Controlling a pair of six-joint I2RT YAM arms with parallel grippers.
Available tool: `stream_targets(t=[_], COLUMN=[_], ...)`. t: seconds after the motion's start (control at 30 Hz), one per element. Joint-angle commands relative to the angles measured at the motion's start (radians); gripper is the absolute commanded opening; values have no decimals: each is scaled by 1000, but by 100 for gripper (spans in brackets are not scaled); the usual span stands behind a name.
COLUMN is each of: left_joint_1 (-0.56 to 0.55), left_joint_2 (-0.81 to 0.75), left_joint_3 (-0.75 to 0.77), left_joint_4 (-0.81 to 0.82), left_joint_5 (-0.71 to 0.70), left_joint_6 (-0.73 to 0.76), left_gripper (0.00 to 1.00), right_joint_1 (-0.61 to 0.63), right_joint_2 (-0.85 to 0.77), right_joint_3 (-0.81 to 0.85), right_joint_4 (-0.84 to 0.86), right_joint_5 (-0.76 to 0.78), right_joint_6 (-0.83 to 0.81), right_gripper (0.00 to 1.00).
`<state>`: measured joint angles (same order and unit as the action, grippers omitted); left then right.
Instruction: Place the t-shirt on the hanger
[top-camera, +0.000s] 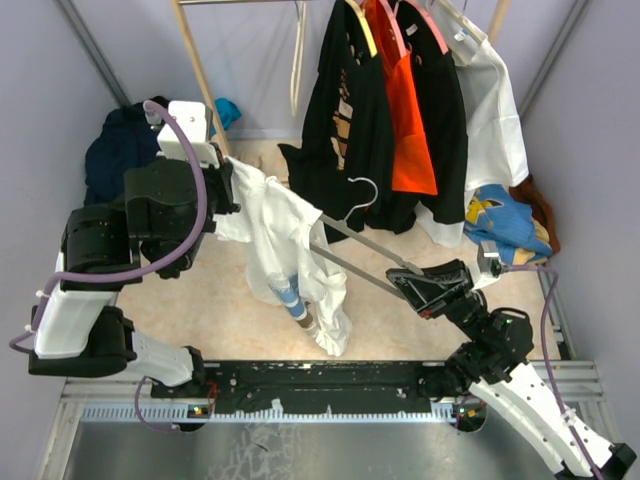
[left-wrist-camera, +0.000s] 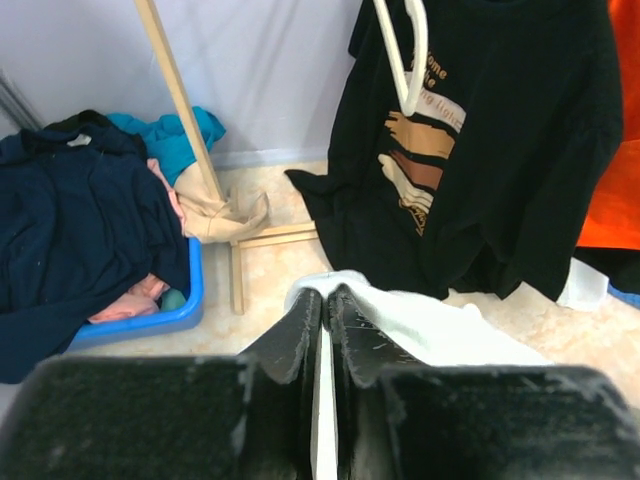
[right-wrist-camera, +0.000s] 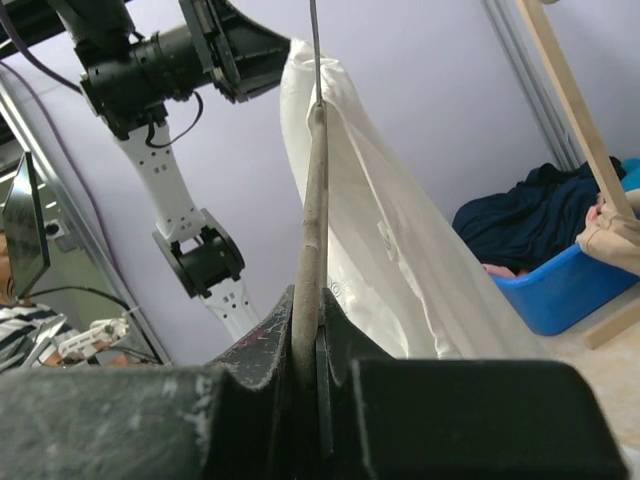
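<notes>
The white t-shirt (top-camera: 275, 225) hangs in the air over the floor, with a blue print (top-camera: 292, 297) showing low on it. My left gripper (top-camera: 228, 185) holds its top edge. In the left wrist view the gripper (left-wrist-camera: 327, 296) stands shut on a fold of the t-shirt (left-wrist-camera: 430, 325). The hanger (top-camera: 370, 243) lies slanted, its far end inside the shirt and its wire hook (top-camera: 362, 190) pointing up. My right gripper (top-camera: 403, 278) pinches the hanger's near corner. The right wrist view shows the gripper (right-wrist-camera: 318, 300) shut on the pale hanger arm (right-wrist-camera: 315, 200), with the t-shirt (right-wrist-camera: 380, 230) draped over that arm.
A rack at the back carries black garments (top-camera: 340, 130), an orange one (top-camera: 410, 120) and a white one (top-camera: 490, 110). A bare cream hanger (left-wrist-camera: 405, 50) hangs there too. A blue bin (left-wrist-camera: 150, 320) of navy clothing (top-camera: 115, 150) sits at the left by a wooden post (left-wrist-camera: 180, 100). A blue-yellow garment (top-camera: 505, 220) lies at the right.
</notes>
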<state>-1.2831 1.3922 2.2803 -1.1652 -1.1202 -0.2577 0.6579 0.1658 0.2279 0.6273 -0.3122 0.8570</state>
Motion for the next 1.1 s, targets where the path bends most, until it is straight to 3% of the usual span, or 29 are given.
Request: stream_targets(t=[0.0,0.33,0.5,0.7,0.87,1.07], left_joint_1=[5,79,86,85,85,84], left_joint_2=[-23,-72,-74,-46,-54,2], left_joint_3=[-24,-110,-64,1,-14,-63], left_joint_4=[-76,-133,-135,-103,-65,-126], left_joint_5=[-85,-73,-49,108,229,270], left_joint_6=[-86,-146,-130,-86,-90,-173], left_gripper=[13,45,48,49,50,49], right_joint_1=[-4,-4,-4,-4,-4,-4], right_joint_2=[34,58,63,134,251,382], right_joint_3=[18,36,50,79,95,117], right_joint_4=[224,229,174,183,261,378], right_joint_5=[82,92,102,102,91,97], right_joint_6=[21,21,1,-17,-20,-23], right_gripper=[0,0,0,0,0,0])
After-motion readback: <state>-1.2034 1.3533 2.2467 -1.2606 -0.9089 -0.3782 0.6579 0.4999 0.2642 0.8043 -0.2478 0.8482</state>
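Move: The left gripper still pinches the white t-shirt by its upper left edge, with the bulk of the t-shirt hanging about 20 cm below, 7 cm to the right and 3 cm back. The hanger's hook is roughly 18 cm right of this hand, 3 cm ahead and 7 cm lower; the black shirt hangs some 25 cm ahead, 15 cm right and 20 cm lower. From the right gripper, holding the hanger's near end, the t-shirt's middle lies about 17 cm left, 8 cm ahead and 4 cm lower. Open the left gripper to about half so that it lets go of the t-shirt's edge, drawing it some 4 cm left and a little down, then swing it back right to about where it began, fingers tipping slightly down. Keep the right gripper shut on the hanger's end: raise it a touch, then carry hanger and t-shirt about 5 cm forward, also going left and sinking slightly. ##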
